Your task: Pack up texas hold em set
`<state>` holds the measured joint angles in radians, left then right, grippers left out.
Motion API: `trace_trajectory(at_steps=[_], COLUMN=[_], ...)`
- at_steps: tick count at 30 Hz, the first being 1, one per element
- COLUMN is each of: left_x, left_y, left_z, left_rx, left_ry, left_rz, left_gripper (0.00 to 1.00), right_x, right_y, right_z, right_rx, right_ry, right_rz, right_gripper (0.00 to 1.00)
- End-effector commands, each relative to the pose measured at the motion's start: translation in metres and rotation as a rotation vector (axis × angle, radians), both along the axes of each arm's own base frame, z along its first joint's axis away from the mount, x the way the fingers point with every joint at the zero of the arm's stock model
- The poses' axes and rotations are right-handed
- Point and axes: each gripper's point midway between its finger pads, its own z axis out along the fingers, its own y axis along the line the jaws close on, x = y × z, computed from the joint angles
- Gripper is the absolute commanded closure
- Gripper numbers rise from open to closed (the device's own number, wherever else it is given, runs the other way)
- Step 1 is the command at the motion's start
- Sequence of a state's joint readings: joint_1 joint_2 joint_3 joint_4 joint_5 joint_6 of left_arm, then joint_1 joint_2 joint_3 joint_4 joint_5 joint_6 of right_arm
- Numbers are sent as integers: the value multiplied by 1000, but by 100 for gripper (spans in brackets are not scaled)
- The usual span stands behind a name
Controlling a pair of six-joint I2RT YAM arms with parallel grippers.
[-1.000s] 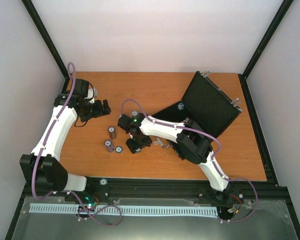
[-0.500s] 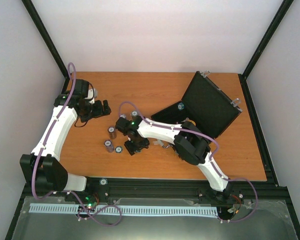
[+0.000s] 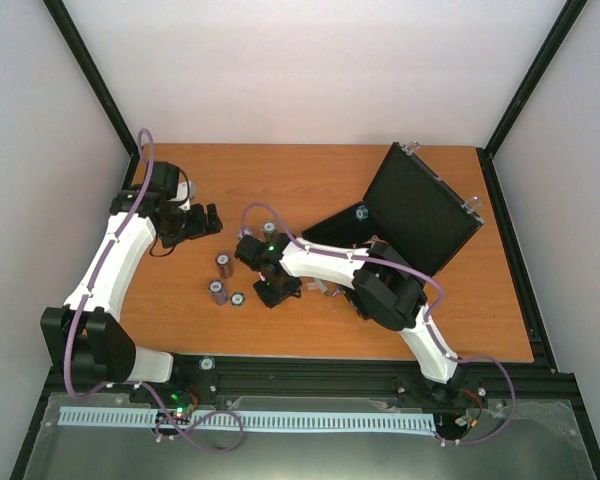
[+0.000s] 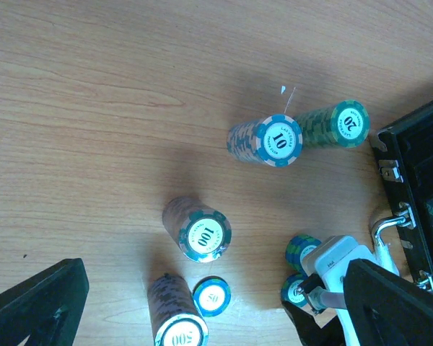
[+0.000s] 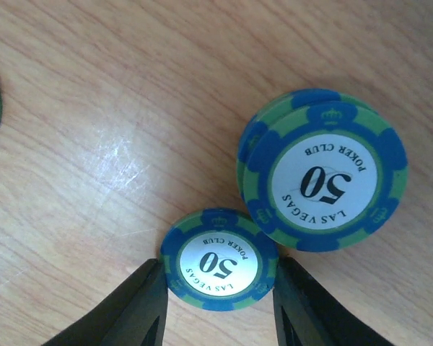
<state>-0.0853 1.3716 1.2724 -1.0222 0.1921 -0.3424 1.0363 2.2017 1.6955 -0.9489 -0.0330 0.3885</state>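
The black case (image 3: 420,205) lies open at the back right of the table. Chip stacks (image 3: 223,265) stand left of centre. In the left wrist view they read 10 (image 4: 274,140), 20 (image 4: 339,124), 100 (image 4: 202,234) and 500 (image 4: 177,328), with a single 50 chip (image 4: 211,296) flat beside them. My right gripper (image 3: 277,290) is low over the table. Its fingers touch both sides of a flat blue-green 50 chip (image 5: 219,261), next to a short 50 stack (image 5: 322,189). My left gripper (image 3: 195,222) hovers open above the stacks, holding nothing.
The case's silver latches and edge (image 4: 400,216) show at the right of the left wrist view, close to the right arm's white wrist camera (image 4: 335,263). Black frame posts (image 3: 100,90) rise at the table's back corners.
The right gripper's jaws have narrowed onto the flat 50 chip and the arm has shifted slightly. The left arm has barely moved.
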Motion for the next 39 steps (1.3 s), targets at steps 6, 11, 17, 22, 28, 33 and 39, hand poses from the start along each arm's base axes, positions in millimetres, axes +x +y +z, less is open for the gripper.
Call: trace_trajectory(at_steps=[6,11,17,22,28,33,39], left_x=[1,1,2,2,3,3,3], left_y=[-2,-2,-2,-3,-3,-3,-2], left_z=[10,8,9,8,8,9,9], left_rx=[-7,-5,-6,-9,-10,-10,-5], left_ry=[-36,-33,-35,-34,-32,-35,-30], left_rz=[-20,-20,-22,-23,-24,-22,-20], left_gripper=[0,0,0,0,0,0,0], right_x=[-10,-3,0,2,1,-4,-4], right_y=[-17,-11,-8,-8,-5,-3,2], right_z=[-9,16,35,41,34,11,-12], right_rx=[-66,-41,-25,-26,-16,-16,-28], right_ry=[37,8,-12,-22,-13,29,52], right_rz=[-3,3,4,6,11,22,23], right_gripper=[59,59,59,58,18,0,0])
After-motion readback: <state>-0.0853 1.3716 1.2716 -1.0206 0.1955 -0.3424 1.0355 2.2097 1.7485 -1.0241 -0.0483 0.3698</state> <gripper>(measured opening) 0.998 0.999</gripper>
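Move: The lone 50 chip is right at the right hand's fingertips, straight below by barely a centimetre, with a pad at either edge. The 50 stack stands about 4 cm ahead of that hand and 1 cm to its right. Another small blue-green chip pile lies some 11 cm to its left, about level. From the left hand the lone chip lies about 19 cm right, 10 cm back and 17 cm down. The right hand's pads give up the edges of the lone 50 chip: the hand rises about 2 cm from it, still at chip width and easing slightly right, then opens its fingers fully. It comes back down roughly 1 cm with the fingers pointing down, wide apart on both sides of the chip beside the 50 stack. ##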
